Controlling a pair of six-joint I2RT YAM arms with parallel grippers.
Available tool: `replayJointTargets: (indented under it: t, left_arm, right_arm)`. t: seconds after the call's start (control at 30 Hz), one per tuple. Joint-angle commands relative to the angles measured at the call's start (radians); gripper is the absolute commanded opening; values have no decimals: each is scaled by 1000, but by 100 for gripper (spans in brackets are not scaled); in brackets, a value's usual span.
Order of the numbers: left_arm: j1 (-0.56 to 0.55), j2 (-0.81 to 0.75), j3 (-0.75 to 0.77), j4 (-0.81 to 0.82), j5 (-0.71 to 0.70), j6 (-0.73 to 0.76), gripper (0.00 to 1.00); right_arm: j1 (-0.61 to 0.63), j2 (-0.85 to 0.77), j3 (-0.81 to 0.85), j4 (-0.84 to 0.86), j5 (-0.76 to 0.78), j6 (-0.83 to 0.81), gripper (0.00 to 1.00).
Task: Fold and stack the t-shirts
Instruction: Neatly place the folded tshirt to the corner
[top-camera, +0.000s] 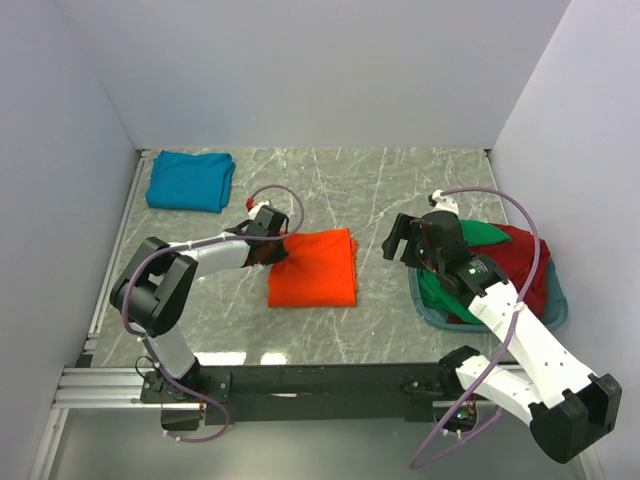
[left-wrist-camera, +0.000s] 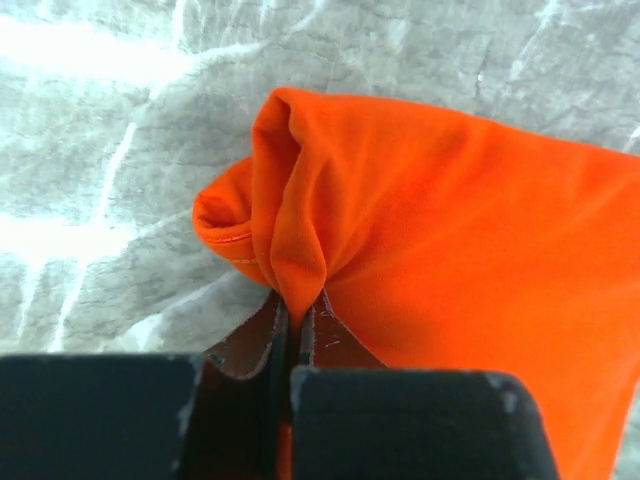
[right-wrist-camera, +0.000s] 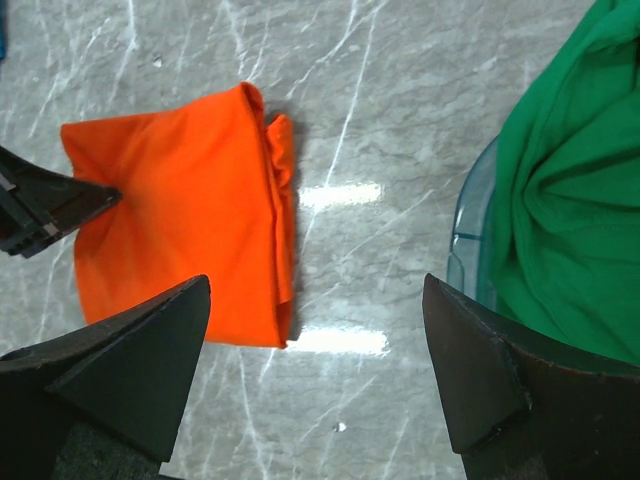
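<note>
A folded orange t-shirt (top-camera: 318, 268) lies mid-table, also seen in the left wrist view (left-wrist-camera: 450, 240) and the right wrist view (right-wrist-camera: 180, 220). My left gripper (top-camera: 277, 250) is shut on its left edge, a pinch of orange cloth bunched between the pads (left-wrist-camera: 296, 310). A folded teal t-shirt (top-camera: 190, 180) rests at the far left. A green t-shirt (top-camera: 455, 290) and a dark red t-shirt (top-camera: 530, 262) lie crumpled in the basket. My right gripper (right-wrist-camera: 318, 355) hangs open and empty over the table between the orange shirt and the basket.
The grey-blue plastic basket (top-camera: 432, 312) stands at the right, its rim (right-wrist-camera: 462, 230) showing in the right wrist view. White walls close the table in at the back and on both sides.
</note>
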Motion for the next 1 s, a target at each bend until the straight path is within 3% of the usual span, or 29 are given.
replayJointTargets:
  t: [0.0, 0.17, 0.27, 0.53, 0.97]
  left_arm:
    - [-4, 28, 44, -130, -143, 49, 1]
    - [-3, 7, 134, -153, -332, 161, 1]
    - [14, -1, 174, -114, -421, 332, 1]
    - [203, 48, 301, 11, -432, 543, 1]
    - [373, 179, 542, 137, -420, 912, 1]
  right_arm:
    - [-12, -2, -5, 28, 44, -40, 92]
    - [-21, -14, -23, 40, 76, -81, 92]
    - [-24, -21, -31, 46, 99, -92, 92]
    - [-35, -14, -40, 80, 108, -107, 93]
    - [-65, 38, -46, 92, 116, -114, 92]
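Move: The left hand already grips the left edge of the folded orange t-shirt, whose middle lies about 7 cm to its right, 4 cm nearer the base and just under finger height. The stack place, the folded blue t-shirt in the far left corner, is roughly 22 cm ahead and 25 cm to the left, a centimetre or so lower. From the idle right hand the blue t-shirt lies some 29 cm ahead, 48 cm left and 17 cm below. With its fingers staying shut on the edge, the left hand carries the folded orange t-shirt diagonally left and forward towards the blue one, about 20 cm left and 17 forward, rising some 12 cm along the way while the wrist rolls its left side up by around 40 degrees and the fingertips swing up a little. The open, empty right hand meanwhile drifts about 3 cm to its right, towards the basket. ##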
